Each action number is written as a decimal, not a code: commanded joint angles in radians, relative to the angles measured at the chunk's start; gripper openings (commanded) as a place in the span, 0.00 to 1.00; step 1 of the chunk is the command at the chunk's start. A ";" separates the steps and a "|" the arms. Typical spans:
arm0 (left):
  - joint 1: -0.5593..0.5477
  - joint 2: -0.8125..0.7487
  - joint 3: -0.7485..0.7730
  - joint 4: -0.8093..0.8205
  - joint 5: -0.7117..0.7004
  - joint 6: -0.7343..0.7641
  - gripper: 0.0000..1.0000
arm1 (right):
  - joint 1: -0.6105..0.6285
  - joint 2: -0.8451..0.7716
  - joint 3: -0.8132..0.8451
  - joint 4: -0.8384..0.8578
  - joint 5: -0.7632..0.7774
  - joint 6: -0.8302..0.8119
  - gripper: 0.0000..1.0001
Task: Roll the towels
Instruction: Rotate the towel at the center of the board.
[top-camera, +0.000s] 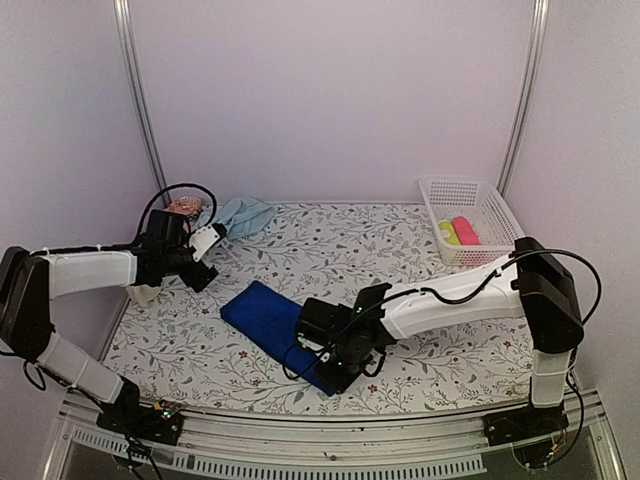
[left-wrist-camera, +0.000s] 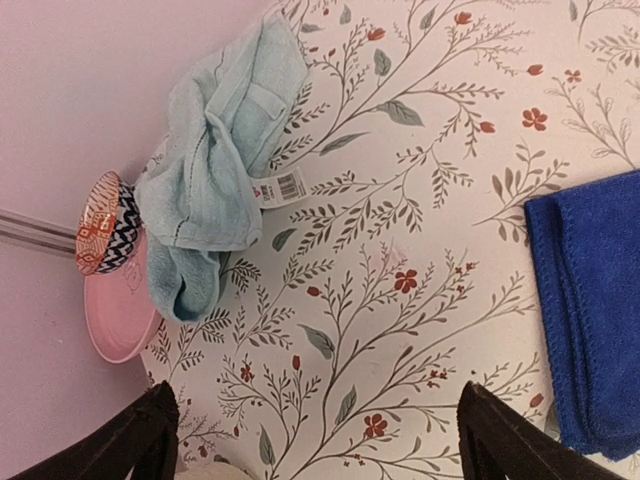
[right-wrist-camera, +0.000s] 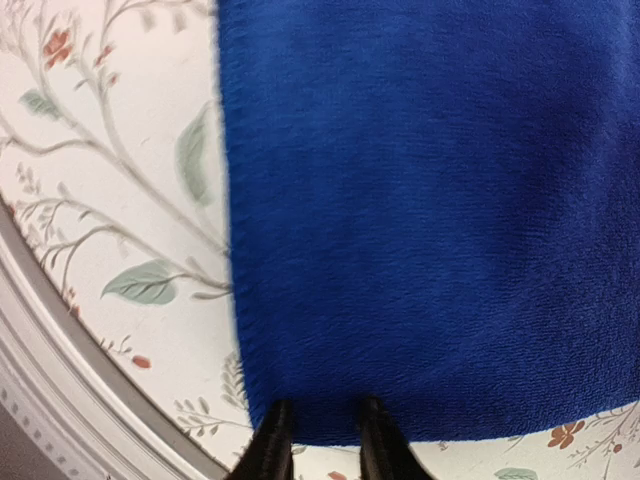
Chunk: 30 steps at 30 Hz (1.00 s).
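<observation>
A deep blue towel (top-camera: 262, 308) lies flat in the middle of the table, running diagonally toward the front edge; its left edge also shows in the left wrist view (left-wrist-camera: 585, 320). My right gripper (right-wrist-camera: 322, 442) sits at the blue towel's (right-wrist-camera: 420, 200) near edge. Its fingers stand a little apart, with flat, unbunched cloth in the gap. A pale aqua towel (top-camera: 240, 213) lies crumpled at the back left (left-wrist-camera: 220, 160), with a white label showing. My left gripper (left-wrist-camera: 320, 440) hovers over bare table near the aqua towel, open wide and holding nothing.
A pink plate and a patterned bowl rest against the left wall beside the aqua towel. A white basket (top-camera: 432, 190) at the back right holds a pink roll (top-camera: 464, 231) and a yellow roll (top-camera: 449, 234). The table's front rail (right-wrist-camera: 60, 370) runs close in front of the right gripper.
</observation>
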 joint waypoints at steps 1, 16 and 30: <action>0.020 -0.068 -0.033 -0.033 0.082 0.010 0.97 | 0.023 -0.061 0.117 -0.095 0.094 -0.015 0.35; 0.063 -0.263 -0.163 -0.038 0.191 -0.026 0.97 | -0.140 0.394 0.875 0.012 0.459 -0.316 0.99; 0.116 -0.311 -0.212 -0.013 0.236 -0.041 0.97 | -0.215 0.578 0.876 0.297 0.321 -0.310 0.99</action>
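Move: At the blue towel's near corner, the right fingers are nearly shut and down on the cloth. The towel's far-left end lies some 27 cm ahead and 21 cm left, at about the same height; the light blue towel is about 50 cm ahead and 27 cm left, the white mug about 27 cm ahead and 45 cm left. From the left hand, that blue towel end is about 10 cm right, level fore and aft, and 10 cm below. Lifting off the blue towel's near corner, the right hand opens wide and arcs forward and left over the cloth, up about 18 cm, then down some 13 cm towards its far corner, ending still above the table. The fingers tilt forward some 35 degrees on the way. The empty, open left hand backs off about 5 cm towards its base. ##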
